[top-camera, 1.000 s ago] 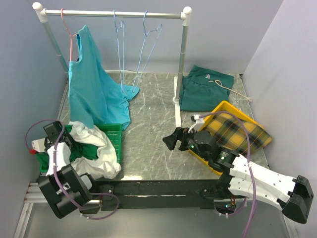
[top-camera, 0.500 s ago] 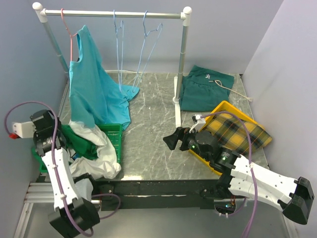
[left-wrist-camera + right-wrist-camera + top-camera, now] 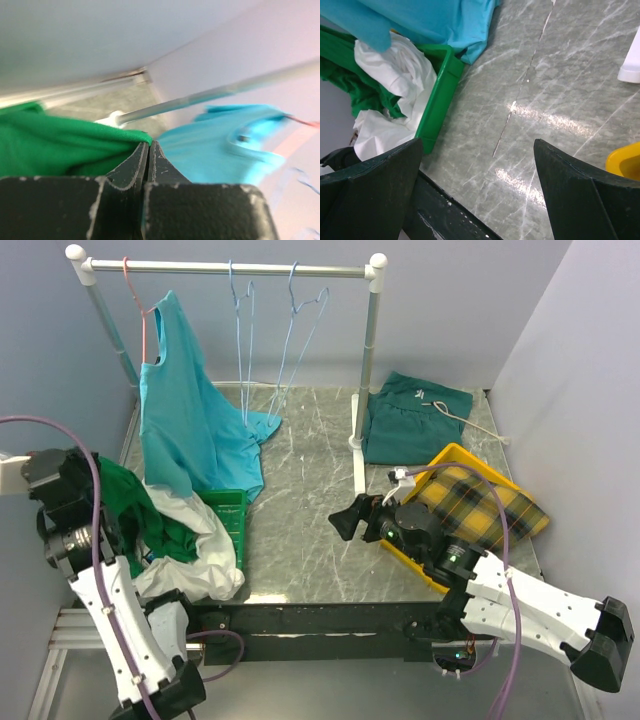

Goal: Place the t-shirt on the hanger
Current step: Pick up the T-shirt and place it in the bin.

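Note:
The green t-shirt [image 3: 135, 505] is stretched up out of a green basket [image 3: 232, 515] at the table's left edge. My left gripper [image 3: 98, 472] is raised there and shut on the shirt's upper edge. In the left wrist view the left gripper [image 3: 148, 143] has its jaws pressed together with the t-shirt [image 3: 60, 147] bunched at the tips. Two light-blue wire hangers [image 3: 240, 330] [image 3: 300, 315] hang bare on the rail. My right gripper [image 3: 345, 523] stands open low over the middle of the table, empty; in its own view the right gripper [image 3: 477, 145] shows only marble between the fingers.
A turquoise shirt [image 3: 185, 420] hangs from a pink hanger [image 3: 142, 310] on the white rack [image 3: 372, 340]. White cloth [image 3: 200, 545] spills over the basket. A dark teal garment [image 3: 410, 420] lies at the back right. A yellow tray [image 3: 452, 451] holds plaid fabric [image 3: 480, 502].
My left gripper has shut on the t-shirt and risen up and to the left, pulling the green fabric out of the basket. The right arm has stayed put.

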You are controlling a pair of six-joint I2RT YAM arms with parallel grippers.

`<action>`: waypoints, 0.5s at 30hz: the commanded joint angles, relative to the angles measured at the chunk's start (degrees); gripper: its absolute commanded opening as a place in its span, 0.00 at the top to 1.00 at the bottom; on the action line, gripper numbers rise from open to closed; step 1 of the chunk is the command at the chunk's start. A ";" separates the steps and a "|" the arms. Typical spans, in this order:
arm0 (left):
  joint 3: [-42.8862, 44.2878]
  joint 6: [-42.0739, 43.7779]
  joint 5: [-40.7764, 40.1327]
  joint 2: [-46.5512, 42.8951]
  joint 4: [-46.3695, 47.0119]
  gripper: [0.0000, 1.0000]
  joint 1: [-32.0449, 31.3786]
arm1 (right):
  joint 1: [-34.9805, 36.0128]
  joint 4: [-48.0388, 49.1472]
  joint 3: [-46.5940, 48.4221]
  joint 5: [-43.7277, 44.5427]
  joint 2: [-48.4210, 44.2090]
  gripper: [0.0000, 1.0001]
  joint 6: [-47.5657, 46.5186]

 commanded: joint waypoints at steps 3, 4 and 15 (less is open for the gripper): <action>16.81 5.84 10.22 0.48 3.75 0.99 -0.19 | -0.28 -1.05 6.15 0.70 -0.10 0.00 -2.00; 18.32 5.93 11.27 0.48 4.11 0.99 -0.19 | -0.28 -1.41 6.93 0.97 -0.28 0.00 -2.18; 34.77 0.58 31.56 3.73 12.72 0.99 -1.24 | -0.28 -5.19 10.98 3.25 -2.39 0.00 -4.81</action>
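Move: The left fingers already hold the green T-shirt by its edge. Most of the shirt hangs about 18 cm below them, some 8 cm right and 3 cm back. The green bin lies below, about 7 cm back, 8 cm right and 34 cm down, with the white cloth some 9 cm back and 14 cm right. The turquoise shirt hangs roughly 14 cm ahead and 18 cm right. From the right hand, the green T-shirt is about 35 cm left, practically level ahead. Keeping its shut pinch on the T-shirt's edge, the left hand hauls it quickly up, away from the green bin, by about 23 cm, drifting some 10 cm right and a little back. Its wrist tips the fingers upward, its left side rising and the hand swinging clockwise. The open right hand lifts about 5 cm, touching nothing. ##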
